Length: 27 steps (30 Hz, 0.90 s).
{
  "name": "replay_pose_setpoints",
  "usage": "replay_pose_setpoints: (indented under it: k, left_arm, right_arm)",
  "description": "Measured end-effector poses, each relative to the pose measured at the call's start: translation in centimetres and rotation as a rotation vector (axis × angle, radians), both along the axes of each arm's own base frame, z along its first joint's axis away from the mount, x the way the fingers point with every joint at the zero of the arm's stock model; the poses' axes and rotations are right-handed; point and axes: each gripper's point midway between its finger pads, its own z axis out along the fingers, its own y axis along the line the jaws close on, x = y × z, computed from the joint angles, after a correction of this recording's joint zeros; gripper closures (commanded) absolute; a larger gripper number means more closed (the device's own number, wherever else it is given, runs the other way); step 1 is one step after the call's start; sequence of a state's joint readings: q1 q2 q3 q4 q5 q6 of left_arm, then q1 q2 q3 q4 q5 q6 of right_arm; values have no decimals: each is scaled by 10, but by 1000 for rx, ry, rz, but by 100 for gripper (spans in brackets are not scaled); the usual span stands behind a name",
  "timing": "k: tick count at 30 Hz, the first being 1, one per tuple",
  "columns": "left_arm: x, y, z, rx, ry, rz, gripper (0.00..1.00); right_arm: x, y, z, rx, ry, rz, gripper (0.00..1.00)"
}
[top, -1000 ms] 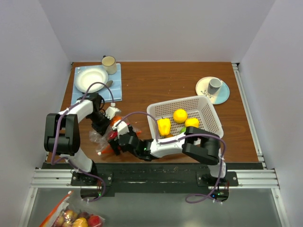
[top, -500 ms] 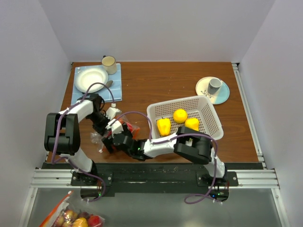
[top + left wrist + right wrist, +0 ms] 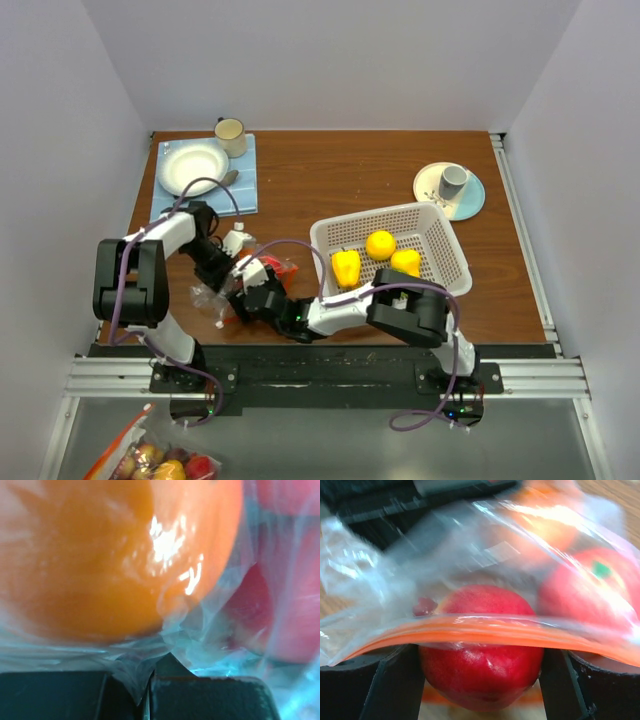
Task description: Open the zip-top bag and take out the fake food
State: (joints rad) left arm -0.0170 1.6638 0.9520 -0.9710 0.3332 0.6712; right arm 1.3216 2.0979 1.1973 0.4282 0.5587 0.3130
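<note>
The zip-top bag (image 3: 206, 294) lies crumpled at the near left of the table. My left gripper (image 3: 216, 268) is shut on a fold of its clear plastic (image 3: 135, 672); an orange fruit (image 3: 100, 555) and a red one (image 3: 265, 615) press against the film. My right gripper (image 3: 243, 298) is at the bag's mouth. Its fingers (image 3: 385, 685) sit against both sides of a red fruit (image 3: 480, 665), with the orange zip strip (image 3: 485, 630) running across it. Another red fruit with a green spot (image 3: 590, 595) lies inside the bag (image 3: 380, 575).
A white basket (image 3: 440, 215) to the right holds a yellow pepper (image 3: 346, 267) and two yellow-orange fruits (image 3: 380, 244). A white plate (image 3: 190, 166) on a blue mat and a mug (image 3: 231, 135) stand far left. A grey cup on a plate (image 3: 452, 184) stands far right.
My right gripper has pushed left into the bag's mouth and now has the red fruit between its fingers. The left gripper still pinches the bag, barely moved.
</note>
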Motion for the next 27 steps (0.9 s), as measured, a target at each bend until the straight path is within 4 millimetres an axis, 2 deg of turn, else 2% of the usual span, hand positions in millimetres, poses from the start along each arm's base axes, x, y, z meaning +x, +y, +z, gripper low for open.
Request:
replay_pose_setpoints:
  k: [4, 6, 8, 11, 12, 13, 15, 17, 18, 20, 22, 23, 25, 27]
  left_arm:
    - [9, 16, -1, 33, -6, 52, 100]
    - [17, 25, -1, 49, -14, 88, 100]
    - [23, 33, -1, 63, -28, 116, 100]
    - [24, 35, -1, 69, -34, 124, 100]
    - [24, 35, -1, 69, -34, 123, 100]
    - [24, 34, 0, 68, -35, 120, 100]
    - [23, 33, 1, 66, -42, 119, 100]
    - [20, 33, 1, 62, -47, 119, 100]
    - [17, 32, 1, 61, -46, 119, 100]
    - [13, 31, 1, 59, -44, 120, 100]
    - [11, 31, 2, 57, -45, 119, 100]
    - [11, 31, 2, 56, -46, 119, 100]
    - [11, 30, 2, 53, -47, 119, 100]
    - [11, 30, 2, 51, -47, 120, 100]
  right_arm:
    - [-6, -28, 22, -3, -1, -5, 40]
    - [-9, -44, 43, 3, -8, -11, 38]
    - [-10, -63, 72, 22, -24, -30, 37]
    - [-7, -89, 111, 47, -60, -77, 52]
    - [-3, -100, 123, 51, -73, -107, 65]
    - [4, -113, 135, 56, -87, -146, 68]
    - [25, -144, 154, 59, -119, -255, 68]
    - [50, -180, 160, 30, -143, -387, 58]
    - [65, -203, 159, 7, -146, -465, 26]
    - [88, -244, 151, -53, -138, -597, 1]
    - [101, -274, 141, -115, -121, -685, 1]
    - [102, -280, 137, -137, -113, -697, 1]
    - [99, -284, 129, -177, -94, -689, 1]
    - [96, -279, 123, -188, -71, -652, 1]
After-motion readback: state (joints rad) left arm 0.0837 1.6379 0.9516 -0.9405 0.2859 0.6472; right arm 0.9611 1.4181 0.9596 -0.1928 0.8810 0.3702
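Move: Off to the right hand's right, about 33 cm, and some 8 cm farther out lies the basket, the goal for the red fruit already in its fingers. In the basket the yellow pepper is roughly 22 cm right and 5 cm ahead, the lemon 30 cm right and 10 cm ahead, all about at hand height. From the left hand, shut on the bag, the basket is about 41 cm right and 8 cm ahead, the orange 7 cm right and 6 cm ahead. Drawing the red fruit clear of the bag's mouth, the right hand rises about 15 cm, swings right nearly 30 cm and forward some 10 cm over the basket, turning about 40 degrees clockwise, then sinks slightly and opens to let go between the pepper and lemon. The left keeps its pinch on the bag, tugs it left and forward about 4 cm, then eases slightly back. ##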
